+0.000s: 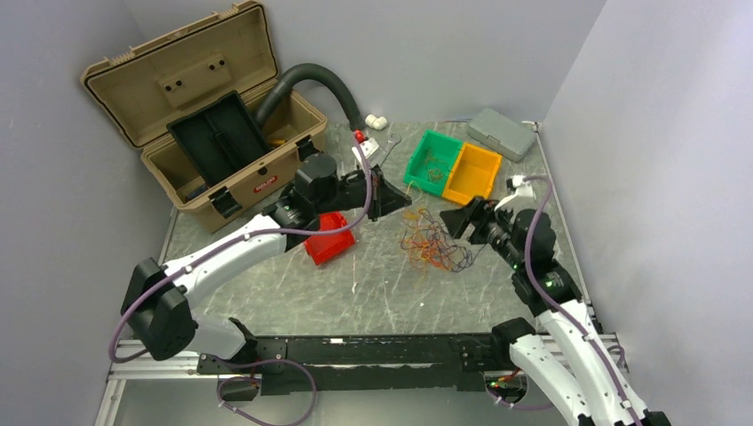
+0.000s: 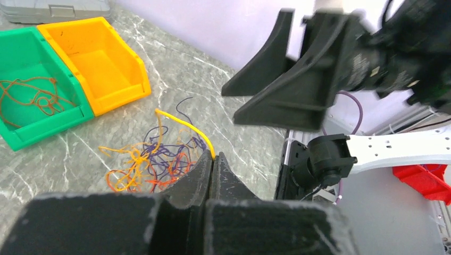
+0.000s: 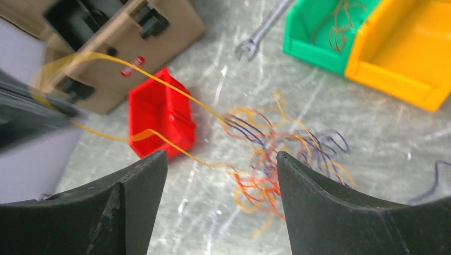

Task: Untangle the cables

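The cables (image 1: 433,246) lie as a loose tangle of orange, yellow, red and dark strands on the marble table between both arms. My left gripper (image 2: 213,157) is shut on one yellow cable (image 2: 187,124), which arcs from the jaws down into the tangle (image 2: 150,162). In the top view the left gripper (image 1: 401,200) hovers just left of the tangle. My right gripper (image 3: 220,155) stands open above the tangle (image 3: 276,151), holding nothing. The yellow cable (image 3: 159,79) stretches up to the left. Seen from above, the right gripper (image 1: 462,219) is just right of the pile.
A green bin (image 1: 417,173) holding a few brownish strands and an orange bin (image 1: 472,173) sit behind the tangle. A red bin (image 1: 330,238) lies under the left arm. An open tan toolbox (image 1: 222,142), dark hose (image 1: 315,75), wrench (image 1: 391,145) and grey case (image 1: 502,133) are at the back.
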`<control>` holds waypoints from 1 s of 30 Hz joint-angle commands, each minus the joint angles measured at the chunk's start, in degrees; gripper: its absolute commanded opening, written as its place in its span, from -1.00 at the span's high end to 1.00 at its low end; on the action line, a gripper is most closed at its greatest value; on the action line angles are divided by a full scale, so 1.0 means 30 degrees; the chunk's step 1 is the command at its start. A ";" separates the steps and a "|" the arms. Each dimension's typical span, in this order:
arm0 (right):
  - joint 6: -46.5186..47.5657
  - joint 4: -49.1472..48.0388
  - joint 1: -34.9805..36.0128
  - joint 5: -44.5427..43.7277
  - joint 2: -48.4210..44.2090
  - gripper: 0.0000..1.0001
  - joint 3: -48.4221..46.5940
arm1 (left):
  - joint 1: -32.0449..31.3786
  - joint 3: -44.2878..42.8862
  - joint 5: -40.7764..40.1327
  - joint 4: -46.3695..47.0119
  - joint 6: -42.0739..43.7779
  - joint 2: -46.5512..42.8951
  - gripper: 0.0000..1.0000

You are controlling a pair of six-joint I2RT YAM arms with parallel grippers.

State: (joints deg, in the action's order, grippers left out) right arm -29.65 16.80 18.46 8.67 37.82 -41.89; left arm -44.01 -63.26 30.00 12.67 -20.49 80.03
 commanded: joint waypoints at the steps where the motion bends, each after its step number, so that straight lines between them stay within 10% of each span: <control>1: 0.1467 -0.2193 0.0030 -0.0440 -0.1201 -0.55 0.3338 | -0.0041 -0.0074 0.0598 -0.1346 0.0095 -0.1413 1.00; 17: 0.2663 -1.3436 0.3382 0.2586 0.6607 -0.52 0.4249 | -0.0029 -0.1145 0.1898 -0.3130 0.0821 -0.1685 1.00; 30: -0.3463 -1.2609 0.2532 -0.5700 0.9657 0.03 0.7274 | 0.3814 -0.3820 0.4403 -0.3673 -0.0687 -0.4835 1.00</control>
State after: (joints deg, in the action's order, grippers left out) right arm -31.86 -24.27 28.77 2.39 70.26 -22.96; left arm -37.87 -68.69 38.68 -0.51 -20.62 71.44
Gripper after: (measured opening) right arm 0.543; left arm 0.012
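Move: The tangled cables lie some 4 cm ahead of the right hand, about 2 cm to its left and 25 cm below. From that hand the green bin is roughly 29 cm ahead and 1 cm left, and the orange bin 26 cm ahead and 10 cm right, both about 24 cm lower. From the left hand, already pinching a yellow strand that runs down to the tangle, the tangle lies about 5 cm ahead, 8 cm right and 29 cm below. Downward first, the open right hand drops about 10 cm, swings left over the tangled cables while turning some 20 degrees counter-clockwise, then sinks another 7 cm, working forward, turning back and drifting right as its fingers start closing among the strands. The left hand keeps its pinch on the yellow strand, easing back 3 cm, then lifting about 5 cm and going left. ##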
